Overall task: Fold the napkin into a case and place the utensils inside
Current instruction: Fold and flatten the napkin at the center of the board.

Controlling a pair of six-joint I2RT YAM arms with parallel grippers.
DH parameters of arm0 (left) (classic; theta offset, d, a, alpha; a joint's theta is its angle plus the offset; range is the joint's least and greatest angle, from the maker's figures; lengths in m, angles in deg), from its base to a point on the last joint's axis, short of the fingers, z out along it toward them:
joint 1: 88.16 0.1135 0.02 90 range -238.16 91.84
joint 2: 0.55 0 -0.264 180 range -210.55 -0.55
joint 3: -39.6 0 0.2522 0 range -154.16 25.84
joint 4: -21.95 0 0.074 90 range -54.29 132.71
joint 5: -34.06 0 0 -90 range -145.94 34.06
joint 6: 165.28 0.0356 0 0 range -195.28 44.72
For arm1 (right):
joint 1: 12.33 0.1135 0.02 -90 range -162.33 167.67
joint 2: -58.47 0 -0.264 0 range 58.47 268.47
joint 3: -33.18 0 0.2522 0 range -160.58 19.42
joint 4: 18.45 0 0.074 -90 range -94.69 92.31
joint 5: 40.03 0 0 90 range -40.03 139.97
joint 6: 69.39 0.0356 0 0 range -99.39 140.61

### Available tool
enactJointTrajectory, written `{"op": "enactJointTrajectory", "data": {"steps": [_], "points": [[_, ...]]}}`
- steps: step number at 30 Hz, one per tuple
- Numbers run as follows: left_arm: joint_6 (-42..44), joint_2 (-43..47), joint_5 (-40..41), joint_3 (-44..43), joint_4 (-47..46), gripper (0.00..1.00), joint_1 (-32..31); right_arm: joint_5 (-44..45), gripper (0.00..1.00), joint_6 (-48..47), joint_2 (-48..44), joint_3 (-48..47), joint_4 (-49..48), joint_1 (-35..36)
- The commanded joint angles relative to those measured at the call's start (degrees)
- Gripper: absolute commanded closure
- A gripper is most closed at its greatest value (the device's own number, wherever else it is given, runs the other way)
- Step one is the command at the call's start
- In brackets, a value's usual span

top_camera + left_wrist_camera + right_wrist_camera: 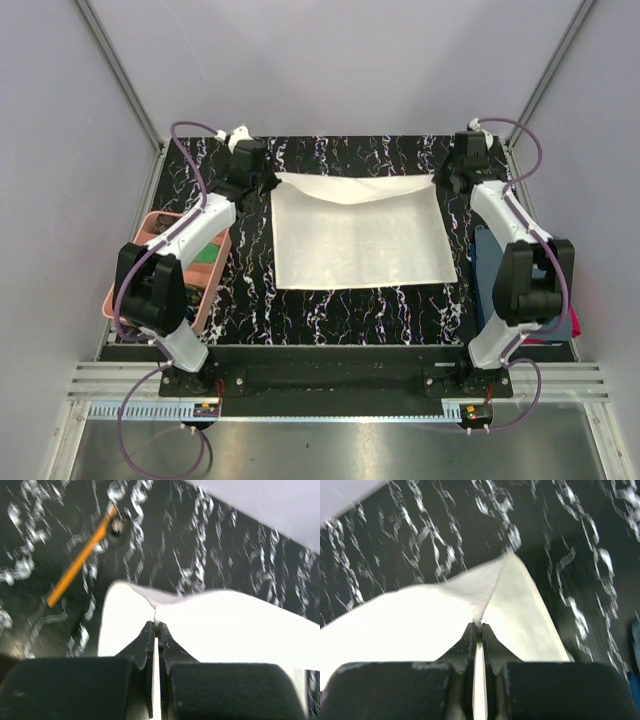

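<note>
The cream napkin (360, 240) lies spread on the black marbled mat, its far edge lifted and sagging between both arms. My left gripper (268, 181) is shut on the napkin's far left corner (156, 611), the cloth pinched between the fingertips. At the far right corner (482, 620) my right gripper (441, 180) is shut on the napkin too. In the left wrist view an orange-handled stick (80, 557) with a black end lies on the mat beyond the napkin. The spoon lies beside the stick.
A pink compartment tray (160, 262) sits at the left mat edge under the left arm. A dark blue towel (490, 270) lies along the right edge beneath the right arm, with something pink (552, 336) by its near end. Grey walls close in behind.
</note>
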Motion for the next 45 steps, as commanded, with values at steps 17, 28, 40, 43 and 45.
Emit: {"op": "enactJointTrajectory", "data": {"steps": [17,28,40,43,45], "points": [[-5.7,21.5,-2.5,25.2,12.7,1.0,-10.9,6.4,1.0,8.3,-27.0,30.4,17.6,-0.4],[-6.0,27.3,-0.1,32.0,13.5,1.0,-11.0,9.1,1.0,10.4,-29.3,34.1,21.2,-0.3],[-6.5,24.8,-0.2,35.0,12.5,1.0,-11.3,12.5,1.0,15.4,-22.9,34.8,24.2,-0.3],[-6.6,23.3,-1.1,35.1,12.2,1.0,-11.3,14.0,1.0,15.5,-21.9,35.1,23.6,-0.3],[-6.8,22.7,-1.7,35.1,11.9,1.0,-11.5,15.3,1.0,15.2,-20.4,34.7,23.3,-0.4]]}}
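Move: Each hand holds a raised far corner of the napkin. The left hand's goal, the near-left corner, is about 24 cm back, 1 cm right and 13 cm below; the orange utensil lies level, 4 cm left, and the pink tray's middle 20 cm back and 25 cm left, at about that depth. The right hand's goal, the near-right corner, is 25 cm back, 4 cm right and 13 cm below, with the blue pad's middle about 15 cm right of it. Back towards the robot and down, both hands sweep the held far edge over the lying part of the napkin to the near edge, quickly at first, then easing lower; each travels over 20 cm back and sinks about 12. The right drifts slightly right. Both wrists tip downward, the right by some 30 degrees, turning a little clockwise, and the fingers stay shut on the cloth. ##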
